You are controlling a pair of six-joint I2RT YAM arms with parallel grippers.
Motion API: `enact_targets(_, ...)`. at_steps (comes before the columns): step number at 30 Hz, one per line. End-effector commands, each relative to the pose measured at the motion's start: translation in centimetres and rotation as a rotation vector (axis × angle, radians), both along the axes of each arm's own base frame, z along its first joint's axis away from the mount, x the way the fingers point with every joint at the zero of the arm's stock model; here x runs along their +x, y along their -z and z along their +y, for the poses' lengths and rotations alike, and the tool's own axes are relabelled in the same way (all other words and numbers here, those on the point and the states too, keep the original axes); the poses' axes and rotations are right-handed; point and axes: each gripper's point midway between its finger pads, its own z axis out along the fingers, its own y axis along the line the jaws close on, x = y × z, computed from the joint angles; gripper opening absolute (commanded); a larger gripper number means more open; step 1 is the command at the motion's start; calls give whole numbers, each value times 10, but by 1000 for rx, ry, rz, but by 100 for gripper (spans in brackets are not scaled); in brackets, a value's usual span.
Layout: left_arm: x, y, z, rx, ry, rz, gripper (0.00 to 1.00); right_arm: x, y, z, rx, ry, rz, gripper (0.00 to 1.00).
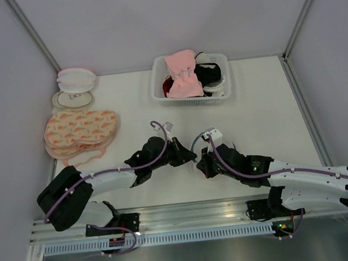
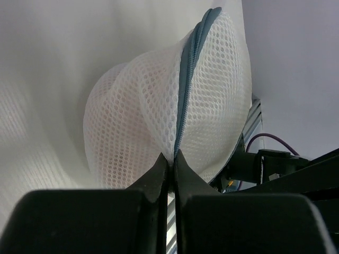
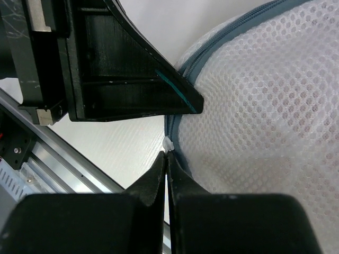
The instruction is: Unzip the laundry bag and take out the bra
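Note:
The laundry bag (image 2: 132, 121), a white mesh dome, fills the left wrist view, its grey-blue zipper (image 2: 186, 79) running up the middle. My left gripper (image 2: 172, 157) is shut on the zipper rim at the bag's near edge. In the right wrist view the laundry bag (image 3: 265, 106) sits on the right, and my right gripper (image 3: 167, 154) is shut on a small white zipper pull (image 3: 168, 144) at the zipper's (image 3: 174, 129) end. The left gripper's finger (image 3: 132, 79) lies just above it. The bra is hidden inside; only a faint beige tint shows through the mesh. From above, both grippers (image 1: 186, 154) (image 1: 201, 163) meet mid-table and cover the bag.
A white basket (image 1: 220, 97) at the back holds a pink garment (image 1: 183, 73) and a black one (image 1: 208, 72). Flat pink-orange patterned bags (image 1: 80, 131) and stacked white-and-pink discs (image 1: 74, 85) lie at the left. Walls enclose the table; a metal rail (image 1: 189, 213) runs along the near edge.

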Motion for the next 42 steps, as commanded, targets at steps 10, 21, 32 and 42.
enact_targets(10,28,-27,38,47,-126,-118,2,-13,34,-39,-149,94,112,0)
enact_targets(21,31,-24,45,112,-40,-166,2,36,9,-122,-342,565,-51,0)
enact_targets(32,124,-79,-3,17,95,-294,2,30,7,-66,-184,326,6,1)
enact_targets(42,115,-74,13,38,-3,-219,97,24,1,-33,-61,198,8,1)
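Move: The left hand already pinches the zipper tape of the laundry bag; from it the zipper pull is about 3 cm back and roughly level sideways. The bag's middle lies some 3 cm ahead, 8 cm right and 4 cm below, and the white basket about 28 cm ahead, 1 cm right and 6 cm lower. The right hand already holds the pull; from it the bag's middle is about 6 cm ahead, 7 cm right and 3 cm below. Apart first: the left hand eases about 4 cm left and a little forward while the right, still pinching the pull, swings some 9 cm right, turning clockwise, then comes roughly halfway back. The left, its fingertips tipping up slightly, next runs forward beside the bag towards the basket, ending about 13 cm ahead and 7 cm up, fingers opened wide and off the tape. ##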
